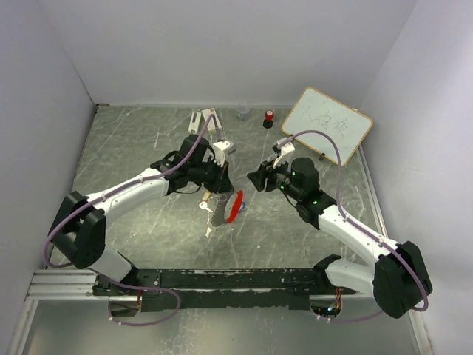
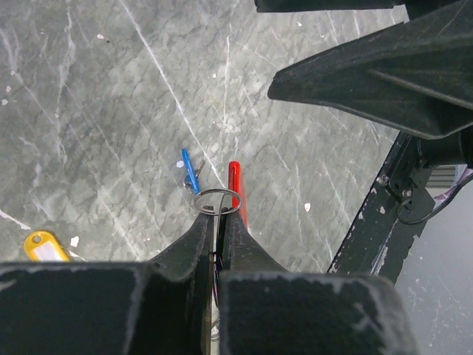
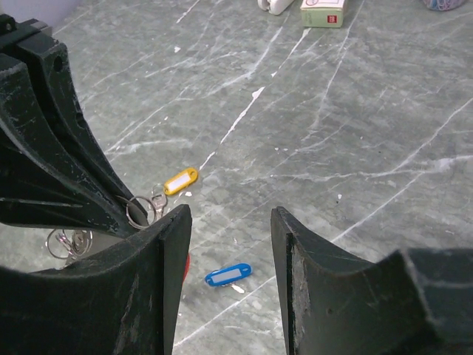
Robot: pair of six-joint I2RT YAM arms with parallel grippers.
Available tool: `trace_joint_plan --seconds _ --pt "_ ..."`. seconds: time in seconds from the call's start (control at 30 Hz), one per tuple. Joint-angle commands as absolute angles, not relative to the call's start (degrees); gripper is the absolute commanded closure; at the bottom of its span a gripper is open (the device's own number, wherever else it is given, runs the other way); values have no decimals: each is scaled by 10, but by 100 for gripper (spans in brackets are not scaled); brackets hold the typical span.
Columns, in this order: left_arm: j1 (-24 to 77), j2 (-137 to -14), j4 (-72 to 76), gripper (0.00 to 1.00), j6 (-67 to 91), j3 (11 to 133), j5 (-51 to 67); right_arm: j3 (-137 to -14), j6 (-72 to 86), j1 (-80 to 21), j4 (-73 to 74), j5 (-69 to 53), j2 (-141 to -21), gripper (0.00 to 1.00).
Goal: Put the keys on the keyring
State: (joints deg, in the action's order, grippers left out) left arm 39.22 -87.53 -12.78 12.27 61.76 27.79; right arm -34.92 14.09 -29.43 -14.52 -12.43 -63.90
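My left gripper (image 2: 219, 213) is shut on the keyring (image 2: 217, 200), a thin grey wire loop standing out just past its fingertips above the table. The keyring's red tag (image 2: 236, 189) hangs beyond the loop and shows in the top view as well (image 1: 236, 207). A blue tab (image 2: 191, 170) lies flat on the table below. My right gripper (image 3: 229, 214) is open and empty, a little to the right of the loop (image 3: 137, 211). A small silvery key (image 3: 157, 200) lies by a yellow tag (image 3: 181, 180).
A whiteboard (image 1: 327, 122) leans at the back right. A red-capped stamp (image 1: 269, 118), a small cup (image 1: 243, 112) and white staplers (image 1: 203, 122) stand along the back. The black base rail (image 1: 244, 279) runs along the near edge.
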Motion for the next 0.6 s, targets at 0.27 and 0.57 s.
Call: trace_joint_plan --seconds 0.27,0.57 --pt "366 -812 -95 93 158 596 155 -372 165 -311 -72 -89 -718 54" --pt "314 -765 -75 93 196 536 135 -375 164 -390 -66 -52 -766 51"
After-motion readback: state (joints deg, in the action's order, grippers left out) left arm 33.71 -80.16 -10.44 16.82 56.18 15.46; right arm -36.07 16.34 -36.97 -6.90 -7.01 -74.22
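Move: The blue key lies on the table some 17 cm below the right hand, about 3 cm to its left and 1 cm ahead. From the right hand, the yellow key is roughly 14 cm left, 5 cm ahead and as low; the keyring, already held by the left fingers, is about 9 cm left, 2 cm back and 4 cm lower. From the left hand, the blue key is 5 cm right, 2 cm ahead, 14 cm down. Right hand sinks about 8 cm towards the blue key, fingers tilting down; the left carries the keyring left and forward. ##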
